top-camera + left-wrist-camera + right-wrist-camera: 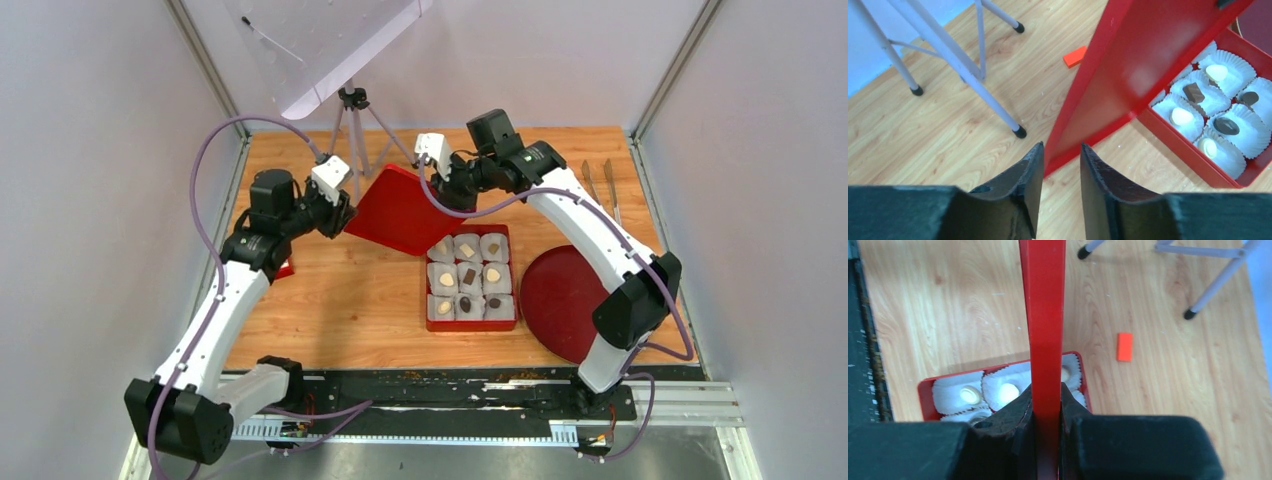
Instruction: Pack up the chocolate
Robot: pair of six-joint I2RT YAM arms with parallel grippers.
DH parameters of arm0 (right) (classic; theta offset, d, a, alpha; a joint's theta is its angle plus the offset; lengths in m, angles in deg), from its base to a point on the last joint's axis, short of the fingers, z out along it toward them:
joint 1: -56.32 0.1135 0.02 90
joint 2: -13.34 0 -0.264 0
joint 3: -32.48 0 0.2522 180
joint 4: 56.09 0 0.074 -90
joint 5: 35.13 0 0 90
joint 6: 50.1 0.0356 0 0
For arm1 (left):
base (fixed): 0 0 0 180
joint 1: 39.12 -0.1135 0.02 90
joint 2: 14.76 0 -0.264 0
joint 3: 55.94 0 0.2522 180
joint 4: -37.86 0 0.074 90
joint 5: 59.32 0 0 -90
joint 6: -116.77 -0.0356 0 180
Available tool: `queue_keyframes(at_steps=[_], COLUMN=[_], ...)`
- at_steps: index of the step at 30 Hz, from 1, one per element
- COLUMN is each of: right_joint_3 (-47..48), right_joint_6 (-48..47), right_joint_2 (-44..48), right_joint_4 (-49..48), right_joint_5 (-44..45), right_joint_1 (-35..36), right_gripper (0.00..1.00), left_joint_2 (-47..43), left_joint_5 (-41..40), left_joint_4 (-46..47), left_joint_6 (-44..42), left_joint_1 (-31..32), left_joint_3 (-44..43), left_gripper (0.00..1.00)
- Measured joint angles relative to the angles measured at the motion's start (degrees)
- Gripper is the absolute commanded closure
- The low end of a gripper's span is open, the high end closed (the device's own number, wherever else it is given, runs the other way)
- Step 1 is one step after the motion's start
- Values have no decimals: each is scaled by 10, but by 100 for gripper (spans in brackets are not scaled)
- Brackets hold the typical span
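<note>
The chocolate (466, 277), cream-white and dark brown pieces, sits in white paper cups inside the red box (470, 326). In the left wrist view several pieces (1193, 92) show in the box (1188, 150); the right wrist view shows two white ones (1009, 390). A red lid (395, 210) stands tilted behind the box. My right gripper (440, 195) is shut on the lid's edge (1043, 315), jaws pressed to both faces (1046, 386). My left gripper (347, 215) is open at the lid's left corner, which (1148, 55) lies just beyond its fingertips (1062, 145).
A tripod (352, 110) carrying a translucent panel stands behind the lid. A small orange-red block (1075, 56) lies on the wood near it. A dark red round plate (560, 300) lies right of the box, and metal tongs (600, 185) lie at the back right.
</note>
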State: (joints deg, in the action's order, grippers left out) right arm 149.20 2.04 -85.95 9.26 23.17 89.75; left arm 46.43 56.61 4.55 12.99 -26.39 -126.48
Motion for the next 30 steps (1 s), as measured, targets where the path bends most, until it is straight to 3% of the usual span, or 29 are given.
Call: queue_keyframes(at_steps=[4, 7, 16, 22, 30], right_joint_3=[-2, -19, -116, -256, -435], right_joint_6=[-26, -43, -95, -154, -233], right_joint_2=[26, 62, 196, 287, 376], right_joint_4=[-2, -16, -74, -134, -205], right_joint_5=[43, 67, 154, 263, 381], right_joint_1=[0, 0, 16, 85, 160], right_gripper=[91, 91, 88, 87, 88], left_joint_2=[-52, -102, -139, -135, -55], left_joint_5=[-19, -37, -76, -79, -58], left_joint_4=[-37, -56, -73, -72, -9], left_joint_6=[-9, -12, 9, 50, 171], left_joint_1=[0, 0, -1, 0, -1], left_joint_3=[0, 1, 43, 92, 135], left_gripper=[37, 31, 31, 30, 31])
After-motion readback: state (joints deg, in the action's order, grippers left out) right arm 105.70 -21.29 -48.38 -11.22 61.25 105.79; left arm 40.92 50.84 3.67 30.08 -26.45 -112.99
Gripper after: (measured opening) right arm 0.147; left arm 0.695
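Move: Back and below the right hand, which already pinches the lid's edge, the open chocolate box lies about 9 cm back, 6 cm to the right and 22 cm down. The lid's middle is some 6 cm to this hand's left, 3 cm lower; the orange block some 7 cm ahead, 2 cm left; the red plate roughly 16 cm back, 26 cm right, both at table level. From the left hand, the box is about 9 cm back, 23 cm right, 22 cm below. Carrying the lid in its unchanged pinch, the right hand lifts about 7 cm while moving right, then swings back and down over the box, its wrist turning some 45 degrees so that the fingers point more forward. The left hand, its fingers already parting at the lid's near-left corner, opens wider, draws back and up clear of the lid, then sinks about 12 cm, tipping down. ##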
